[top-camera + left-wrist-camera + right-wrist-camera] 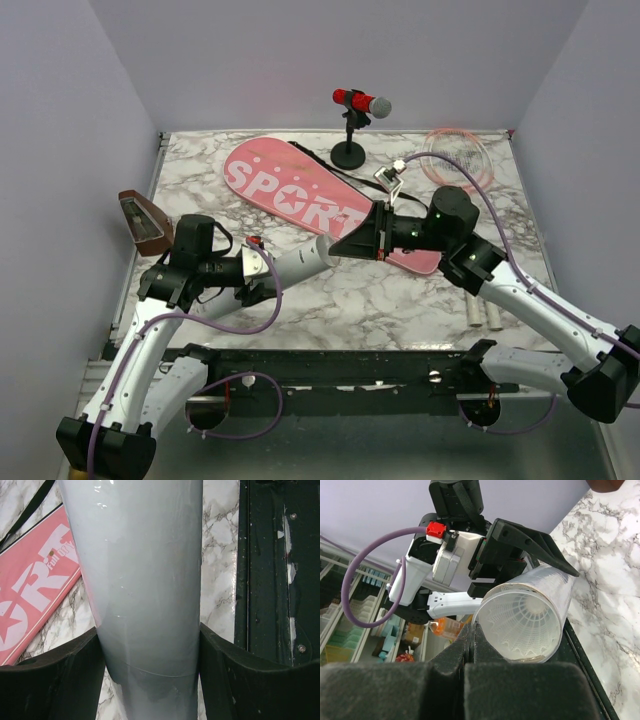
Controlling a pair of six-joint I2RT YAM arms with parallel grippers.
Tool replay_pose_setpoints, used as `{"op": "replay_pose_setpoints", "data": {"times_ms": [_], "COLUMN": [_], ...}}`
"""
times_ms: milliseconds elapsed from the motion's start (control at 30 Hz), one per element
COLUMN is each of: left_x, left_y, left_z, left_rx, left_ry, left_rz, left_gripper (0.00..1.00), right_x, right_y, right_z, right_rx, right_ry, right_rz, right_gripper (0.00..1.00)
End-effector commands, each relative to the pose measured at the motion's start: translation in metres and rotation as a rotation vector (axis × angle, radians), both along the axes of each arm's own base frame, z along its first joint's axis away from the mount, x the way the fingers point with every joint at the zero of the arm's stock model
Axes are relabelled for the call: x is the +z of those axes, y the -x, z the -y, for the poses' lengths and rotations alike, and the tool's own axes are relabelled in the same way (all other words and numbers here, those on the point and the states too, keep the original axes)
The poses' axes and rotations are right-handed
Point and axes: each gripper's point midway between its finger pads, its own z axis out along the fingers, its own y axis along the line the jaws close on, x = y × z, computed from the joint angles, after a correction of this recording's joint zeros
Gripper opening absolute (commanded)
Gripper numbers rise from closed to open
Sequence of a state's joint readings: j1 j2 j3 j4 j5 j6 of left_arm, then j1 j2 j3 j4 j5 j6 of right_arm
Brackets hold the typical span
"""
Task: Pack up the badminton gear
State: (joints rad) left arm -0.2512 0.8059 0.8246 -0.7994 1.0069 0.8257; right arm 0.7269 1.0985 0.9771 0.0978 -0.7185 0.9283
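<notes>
My left gripper (270, 265) (149, 635) is shut on the long white tube (305, 256) (145, 580), one jaw on each side, holding it tilted above the table and pointing up to the right. The tube's open end (550, 585) faces my right gripper (345, 243) (472, 630), and a white shuttlecock shows inside. That gripper is shut, its tips against the tube's rim, with nothing visible between them. The pink "SPORT" bag (290, 190) (30, 595) lies diagonally behind the tube. Two pink rackets (457, 155) lie at the back right, white handles (480, 315) toward the front.
A red microphone on a black stand (360, 102) stands at the back centre. A brown wedge-shaped box (140, 220) sits at the left edge. The bag's black strap (310, 155) trails behind it. A black rail (265, 570) runs along the marble table's (400, 300) front edge.
</notes>
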Motion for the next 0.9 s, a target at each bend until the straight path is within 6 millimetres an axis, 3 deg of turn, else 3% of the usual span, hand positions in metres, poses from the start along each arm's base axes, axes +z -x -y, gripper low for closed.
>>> {"op": "replay_pose_setpoints", "data": {"times_ms": [0, 333, 700, 867], "left_x": [0.023, 0.025, 0.024, 0.025], "left_y": [0.003, 0.003, 0.005, 0.006], "left_z": [0.006, 0.006, 0.005, 0.005], "left_rx": [-0.048, -0.051, -0.06, -0.067], "left_ry": [0.051, 0.049, 0.044, 0.045], "left_rz": [0.074, 0.083, 0.095, 0.1], "left_gripper": [0.37, 0.37, 0.37, 0.37], "right_x": [-0.001, -0.007, -0.013, -0.012], "right_y": [0.007, 0.012, 0.015, 0.016], "right_z": [-0.003, -0.009, -0.013, -0.013], "right_rx": [0.042, 0.081, 0.096, 0.096], "right_ry": [-0.031, -0.035, -0.034, -0.043], "right_rz": [-0.008, -0.037, -0.051, -0.051], "right_gripper": [0.01, 0.01, 0.26, 0.32]}}
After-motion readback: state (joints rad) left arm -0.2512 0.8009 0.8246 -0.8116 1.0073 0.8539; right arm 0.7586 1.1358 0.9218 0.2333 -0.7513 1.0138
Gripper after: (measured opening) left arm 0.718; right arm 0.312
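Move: The open mouth of the shuttlecock tube lies just off my right fingertips, its middle about 2 cm ahead, 3 cm left and 3 cm below that hand. My left gripper, clamping the tube, is some 15 cm left, 1 cm back and 13 cm below it. The pink racket bag's middle lies about 35 cm ahead, 3 cm left and 30 cm down. From my left hand the mouth is about 13 cm right, 3 cm ahead and 10 cm up. With shut fingertips already at the upper, near side of the tube's mouth, I ease my right hand about 1 cm left along the tube, drifting about as much back and down, and turn the wrist some 5 degrees, mainly counter-clockwise. Halfway through I start opening the fingers, to roughly a third, so the tips spread to either side of the rim as I see it. My left hand stays put, keeping its clamp on the tube. ##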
